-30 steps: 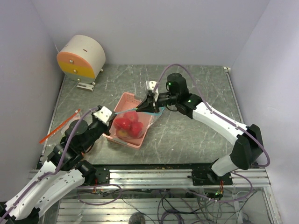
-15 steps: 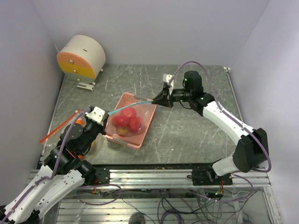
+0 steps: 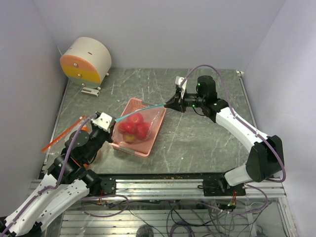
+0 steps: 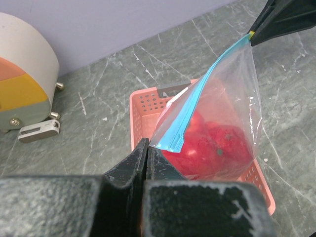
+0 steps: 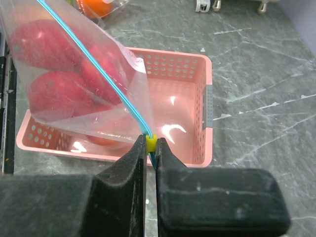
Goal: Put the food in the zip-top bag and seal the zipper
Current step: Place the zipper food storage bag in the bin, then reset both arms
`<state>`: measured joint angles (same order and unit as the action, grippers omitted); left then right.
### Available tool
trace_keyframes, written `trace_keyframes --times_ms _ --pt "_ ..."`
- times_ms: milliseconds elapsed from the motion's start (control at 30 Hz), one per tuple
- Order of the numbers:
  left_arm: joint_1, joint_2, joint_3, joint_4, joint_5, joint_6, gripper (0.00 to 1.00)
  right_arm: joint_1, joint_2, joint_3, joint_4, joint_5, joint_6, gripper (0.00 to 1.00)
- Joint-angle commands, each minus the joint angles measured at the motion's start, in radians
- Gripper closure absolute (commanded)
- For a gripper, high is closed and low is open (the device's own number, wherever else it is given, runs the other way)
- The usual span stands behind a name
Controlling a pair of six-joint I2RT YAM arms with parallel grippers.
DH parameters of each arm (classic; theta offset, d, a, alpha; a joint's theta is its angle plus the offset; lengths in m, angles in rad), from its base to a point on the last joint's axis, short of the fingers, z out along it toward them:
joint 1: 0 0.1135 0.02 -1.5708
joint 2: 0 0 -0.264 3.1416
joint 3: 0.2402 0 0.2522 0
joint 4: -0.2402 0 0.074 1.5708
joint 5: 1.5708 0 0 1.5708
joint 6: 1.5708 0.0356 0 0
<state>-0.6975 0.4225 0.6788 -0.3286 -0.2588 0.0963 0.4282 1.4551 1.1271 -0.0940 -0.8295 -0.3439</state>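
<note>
The clear zip-top bag (image 3: 148, 123) hangs stretched between my two grippers over the pink basket (image 3: 129, 148). Several red apples (image 3: 136, 126) sit inside it; they also show in the left wrist view (image 4: 217, 148) and the right wrist view (image 5: 54, 89). The teal zipper (image 3: 143, 109) runs taut along the top edge. My left gripper (image 3: 114, 120) is shut on the bag's near-left corner (image 4: 170, 143). My right gripper (image 3: 168, 103) is shut on the yellow slider (image 5: 150, 142) at the zipper's far right end.
A round white and orange device (image 3: 86, 60) stands at the back left. An orange stick (image 3: 63, 133) lies at the left edge. An orange fruit (image 5: 96, 7) lies on the table beyond the basket, near my left arm.
My right gripper has moved right and back along the zipper, pulling the strip taut. My left gripper stayed nearly in place with the bag's corner. The bag stretched wider.
</note>
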Motion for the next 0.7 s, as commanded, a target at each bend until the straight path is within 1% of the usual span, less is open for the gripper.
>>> trace_keyframes --times_ms 0,33,133,167,233,300,367,400,433,467,500,533,567,667 --pt "0.009 -0.008 0.005 0.021 -0.065 -0.001 0.93 -0.036 -0.015 -0.022 0.041 0.138 0.018 0.98" --pt "0.009 -0.004 0.005 0.022 -0.067 -0.007 0.93 -0.037 -0.019 -0.027 0.052 0.136 0.031 0.93" --pt "0.009 0.016 0.007 0.025 -0.088 -0.043 0.93 -0.037 -0.031 -0.029 0.091 0.114 0.091 0.62" --pt "0.009 0.027 0.012 0.022 -0.09 -0.054 0.93 -0.037 -0.037 -0.03 0.106 0.114 0.122 0.55" --pt "0.009 0.05 0.026 0.013 -0.085 -0.072 0.93 -0.037 -0.053 -0.034 0.153 0.145 0.199 0.48" --pt "0.009 0.079 0.044 0.005 -0.08 -0.089 0.93 -0.036 -0.072 -0.045 0.201 0.198 0.287 0.45" --pt "0.009 0.111 0.06 -0.009 -0.087 -0.115 0.93 -0.037 -0.086 -0.054 0.229 0.259 0.369 0.38" --pt "0.009 0.132 0.068 -0.015 -0.09 -0.127 0.93 -0.037 -0.093 -0.056 0.232 0.294 0.411 0.3" --pt "0.009 0.142 0.074 -0.021 -0.092 -0.135 0.88 -0.036 -0.095 -0.054 0.228 0.323 0.431 0.26" --pt "0.009 0.154 0.08 -0.022 -0.09 -0.142 0.76 -0.037 -0.095 -0.051 0.218 0.356 0.457 0.23" --pt "0.009 0.165 0.084 -0.023 -0.082 -0.146 0.4 -0.036 -0.094 -0.046 0.202 0.388 0.489 0.19" --pt "0.009 0.169 0.085 -0.019 -0.069 -0.145 0.07 -0.037 -0.091 -0.036 0.181 0.421 0.504 0.15" --pt "0.009 0.172 0.086 -0.011 -0.056 -0.141 0.01 -0.036 -0.09 -0.033 0.165 0.45 0.517 0.13" --pt "0.009 0.163 0.087 0.007 -0.048 -0.149 0.0 -0.037 -0.1 -0.05 0.153 0.514 0.545 0.11"
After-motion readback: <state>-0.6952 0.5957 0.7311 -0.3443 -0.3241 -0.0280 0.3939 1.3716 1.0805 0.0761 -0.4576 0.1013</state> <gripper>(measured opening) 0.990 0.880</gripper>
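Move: Both hands already hold the closed blue zipper taut between them, one end each. The pink bin's middle is about 9 cm right of the left hand, 4 cm ahead and 14 cm below; from the right hand it is about 13 cm left, 4 cm back and 14 cm below. The bagged red fruit hangs some 8 cm right, 3 cm ahead and 10 cm below the left hand. The orange-zip bag lies about 20 cm left of that hand, 4 cm back and 15 cm below. Forward, rightward and then up, the right hand opens wide, lets go of its yellow-tabbed zipper end and backs off about 6 cm, turning nearly 30 degrees clockwise. The left hand eases some 2 cm forward and 2 cm down, tipping slightly, then spreads its fingers wide late on to free the other corner over the bin. ##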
